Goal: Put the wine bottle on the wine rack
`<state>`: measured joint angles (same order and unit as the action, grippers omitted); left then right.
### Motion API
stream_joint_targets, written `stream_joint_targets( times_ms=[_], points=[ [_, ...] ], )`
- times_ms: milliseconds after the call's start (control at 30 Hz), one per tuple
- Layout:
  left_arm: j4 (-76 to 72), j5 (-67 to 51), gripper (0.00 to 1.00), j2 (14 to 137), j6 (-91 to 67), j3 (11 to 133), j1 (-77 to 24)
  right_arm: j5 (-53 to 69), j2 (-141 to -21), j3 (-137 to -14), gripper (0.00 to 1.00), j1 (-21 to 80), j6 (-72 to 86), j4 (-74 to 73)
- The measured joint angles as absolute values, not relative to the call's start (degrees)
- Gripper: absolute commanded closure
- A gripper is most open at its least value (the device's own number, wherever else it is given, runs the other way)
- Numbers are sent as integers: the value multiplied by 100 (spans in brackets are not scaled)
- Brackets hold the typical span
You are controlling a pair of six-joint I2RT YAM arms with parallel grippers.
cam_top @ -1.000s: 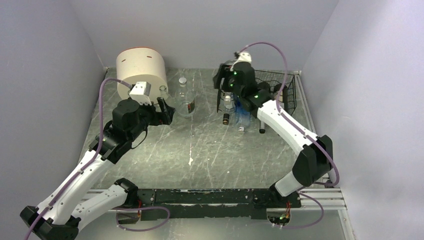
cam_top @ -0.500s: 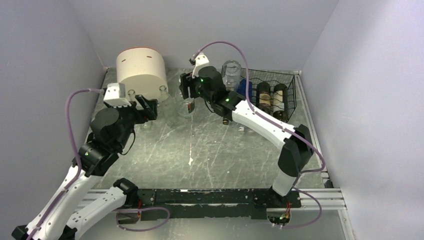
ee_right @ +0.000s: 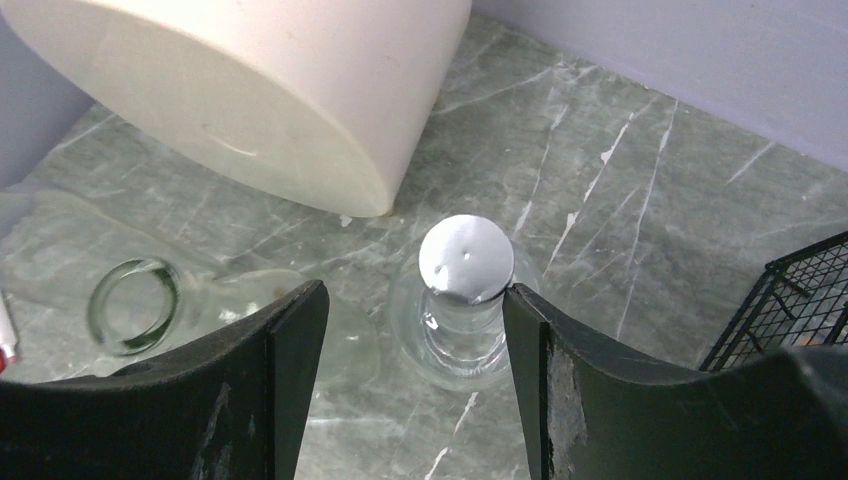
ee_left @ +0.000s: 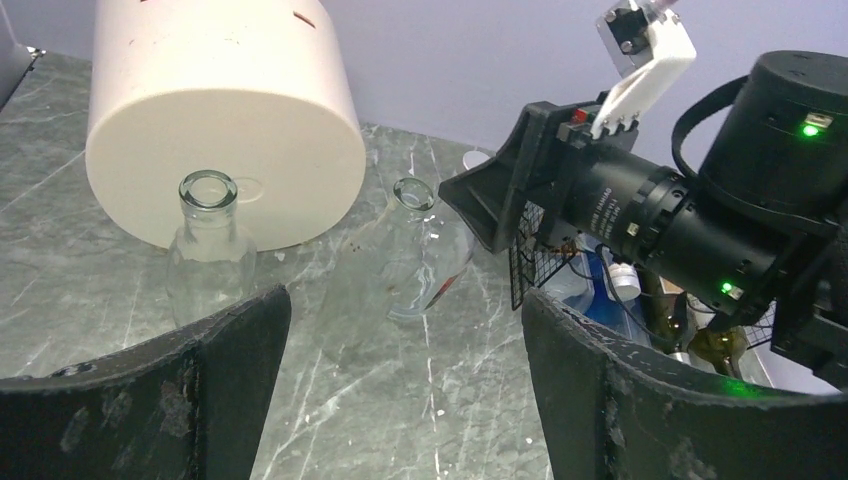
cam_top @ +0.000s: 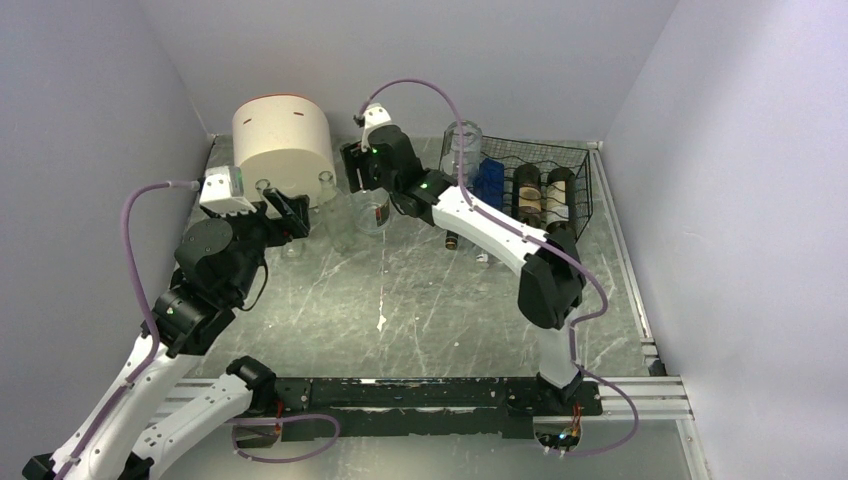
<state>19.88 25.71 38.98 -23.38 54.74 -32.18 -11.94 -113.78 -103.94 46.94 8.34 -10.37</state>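
Observation:
A clear wine bottle with a silver cap (ee_right: 465, 258) stands upright on the table. My right gripper (ee_right: 413, 296) hovers over it, open, and the cap shows just past its fingertips, close to the right finger. From above, the right gripper (cam_top: 356, 168) hides the cap, and only the bottle's labelled body (cam_top: 378, 212) shows. The black wire wine rack (cam_top: 586, 190) stands at the back right with two dark bottles (cam_top: 528, 190) lying in it. My left gripper (ee_left: 405, 305) is open and empty, short of two open-mouthed clear bottles (ee_left: 208, 250).
A cream cylindrical container (cam_top: 283, 140) lies at the back left, just behind the bottles. A clear bottle (cam_top: 462, 145) and a blue item (cam_top: 490, 182) sit at the rack's left end. Bottle necks stick out at the front of the rack.
My right gripper has swung left from the rack to above the capped bottle. The left gripper has drawn back to the left, away from the bottles.

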Motion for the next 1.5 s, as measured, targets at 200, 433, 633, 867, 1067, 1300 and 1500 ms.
stream_joint_targets(
  times_ms=[200, 433, 633, 867, 1067, 1300, 1500],
  points=[
    [1988, 2567, 11, 3935, -2342, 5474, -3218, -1391, -11806, -10855, 33, 4663, 827, -1234],
    [1990, 2547, 11, 3988, -2357, 5474, -3218, -1441, -12040, -10982, 40, 4619, 834, -1343],
    [1990, 2528, 11, 4042, -2381, 5474, -3218, -1461, -12103, -10982, 67, 4539, 762, -1330],
    [1992, 2515, 11, 4115, -2388, 5474, -3218, -1503, -12046, -10781, 98, 4534, 607, -1083],
    [1992, 2414, 11, 4167, -2443, 5474, -3218, -1468, -11386, -9703, 100, 4536, 598, -486],
    [1946, 2141, 9, 4381, -2587, 5413, -3218, -1393, -10123, -8073, 100, 4578, 781, -246],
    [1841, 1782, 9, 4755, -2818, 5164, -3218, -1337, -9174, -6853, 100, 4727, 1011, -193]
  ],
)
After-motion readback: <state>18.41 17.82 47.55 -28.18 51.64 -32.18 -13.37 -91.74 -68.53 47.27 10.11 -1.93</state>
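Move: The white-capped clear bottle stands just ahead of the right hand, about 3 cm out and 1 cm right, its middle some 14 cm below. Next to it an open clear bottle is about 6 cm left and level with the hand; the white drum lies some 13 cm ahead and 15 cm left. The wine rack's middle is 28 cm right and 8 cm ahead. From the left hand, the capped bottle is roughly 16 cm ahead, 11 cm right and 24 cm below. The right fingers close on the white-capped bottle's top, pinching it at the cap and neck after the hand eases about 3 cm forward and 4 cm down. Keeping hold, the hand draws back and to the right some 13 cm, sinking slightly. The left hand, open, drifts, then drops about 6 cm and goes right towards the bottle. ##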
